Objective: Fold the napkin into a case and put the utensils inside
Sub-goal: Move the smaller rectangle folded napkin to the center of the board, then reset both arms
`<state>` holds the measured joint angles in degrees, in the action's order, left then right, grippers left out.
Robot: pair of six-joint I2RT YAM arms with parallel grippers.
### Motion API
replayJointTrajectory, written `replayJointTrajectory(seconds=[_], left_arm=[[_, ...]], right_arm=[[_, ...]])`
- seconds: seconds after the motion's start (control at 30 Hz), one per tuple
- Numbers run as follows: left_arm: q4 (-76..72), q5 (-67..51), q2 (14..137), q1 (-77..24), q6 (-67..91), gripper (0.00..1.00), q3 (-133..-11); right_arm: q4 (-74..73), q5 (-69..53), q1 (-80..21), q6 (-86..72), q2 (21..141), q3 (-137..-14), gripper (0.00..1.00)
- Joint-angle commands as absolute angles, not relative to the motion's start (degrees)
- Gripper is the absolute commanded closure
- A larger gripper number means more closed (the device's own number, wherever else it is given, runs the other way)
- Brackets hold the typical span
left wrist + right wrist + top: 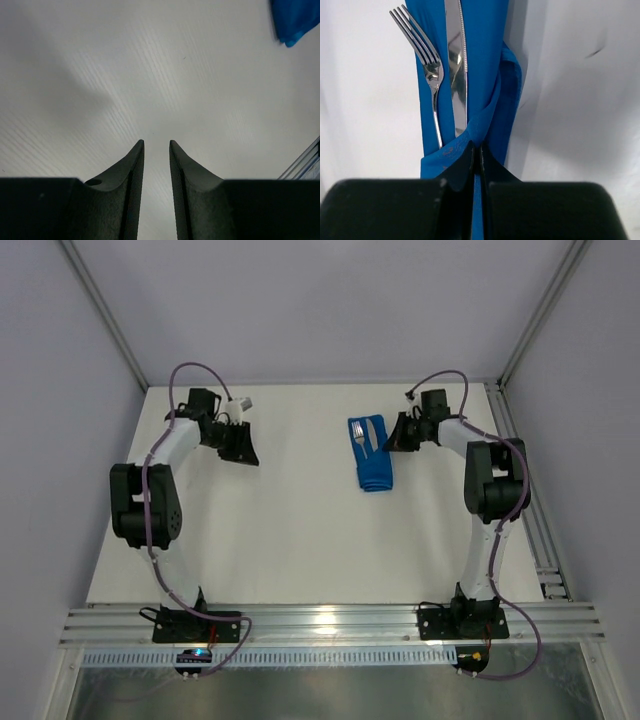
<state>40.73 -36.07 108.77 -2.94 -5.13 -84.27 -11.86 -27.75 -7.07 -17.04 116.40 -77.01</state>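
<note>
The bright blue napkin (pixel 372 462) lies folded into a narrow case on the white table, right of centre. A silver fork (pixel 432 70) and a knife (pixel 456 60) rest side by side on the cloth, their handles tucked under a diagonal fold. My right gripper (pixel 476 146) is shut on a pinch of that blue fold at the case's right side (pixel 398 436). Far to the left, my left gripper (pixel 245 452) hovers over bare table. Its jaws stand narrowly open with nothing between them (pixel 156 145). A corner of the napkin (pixel 295 20) shows at the top right of the left wrist view.
An aluminium rail (pixel 530 500) runs along the table's right edge, and another rail (pixel 330 622) crosses the near edge by the arm bases. Grey walls and frame posts close in the back and sides. White tabletop (pixel 300 520) lies between the two arms.
</note>
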Motion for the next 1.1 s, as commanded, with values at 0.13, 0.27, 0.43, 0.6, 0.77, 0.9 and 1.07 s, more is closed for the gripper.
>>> replayJointTrajectory(seconds=[0.13, 0.27, 0.43, 0.6, 0.77, 0.9, 1.07], left_arm=[[42.45, -36.83, 103.19, -0.27, -8.52, 0.72, -82.88], [42.98, -36.91, 102.48, 2.19, -9.23, 0.72, -82.88], [43.94, -36.57, 102.13, 3.51, -10.63, 0.72, -82.79], [44.56, -36.47, 102.04, 3.51, -11.07, 0.72, -82.88], [45.17, -37.18, 101.78, 3.52, -11.07, 0.64, -83.06], [46.84, -37.18, 101.16, 3.52, -11.43, 0.01, -84.37], [47.90, -31.58, 96.60, 3.52, -12.39, 0.01, -81.93]], right_arm=[[-30.58, -24.70, 2.10, -8.97, 127.43, -100.26, 0.96], [-35.59, -23.38, 5.79, -8.17, 132.53, -109.06, 0.96], [-37.09, -23.20, 10.19, -8.35, 137.19, -117.24, 0.96], [-38.67, -22.94, 11.25, -6.16, 142.12, -122.86, 0.92], [-38.32, -24.53, 11.34, -3.87, 139.93, -122.70, 0.28], [-38.93, -22.15, 12.21, -3.08, 134.23, -122.70, 0.20], [-39.21, -16.36, 15.29, -4.39, 122.56, -118.07, 0.02]])
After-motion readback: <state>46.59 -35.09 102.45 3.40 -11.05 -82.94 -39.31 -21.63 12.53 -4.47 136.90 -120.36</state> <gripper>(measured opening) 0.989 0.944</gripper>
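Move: The right hand already pinches the napkin's right edge at the pocket mouth. The napkin's middle lies about 6 cm left of it and 2 cm back; the knife is about 6 cm left and 5 cm ahead, the fork some 10 cm left and 3 cm ahead, all about 2 cm below. The bare spot for the napkin is centred about 13 cm right and 8 cm ahead. From the left hand the napkin lies some 36 cm right, 5 cm ahead and 8 cm lower. Sweeping right and forward, about 19 cm and 11 cm, the right hand drags the napkin by its pinched edge towards the table's far right corner, turning some 15 degrees clockwise. There its fingers open wide, let go, and it rises about 3 cm, edging right. The empty left hand shifts about 5 cm left, then opens fully. ##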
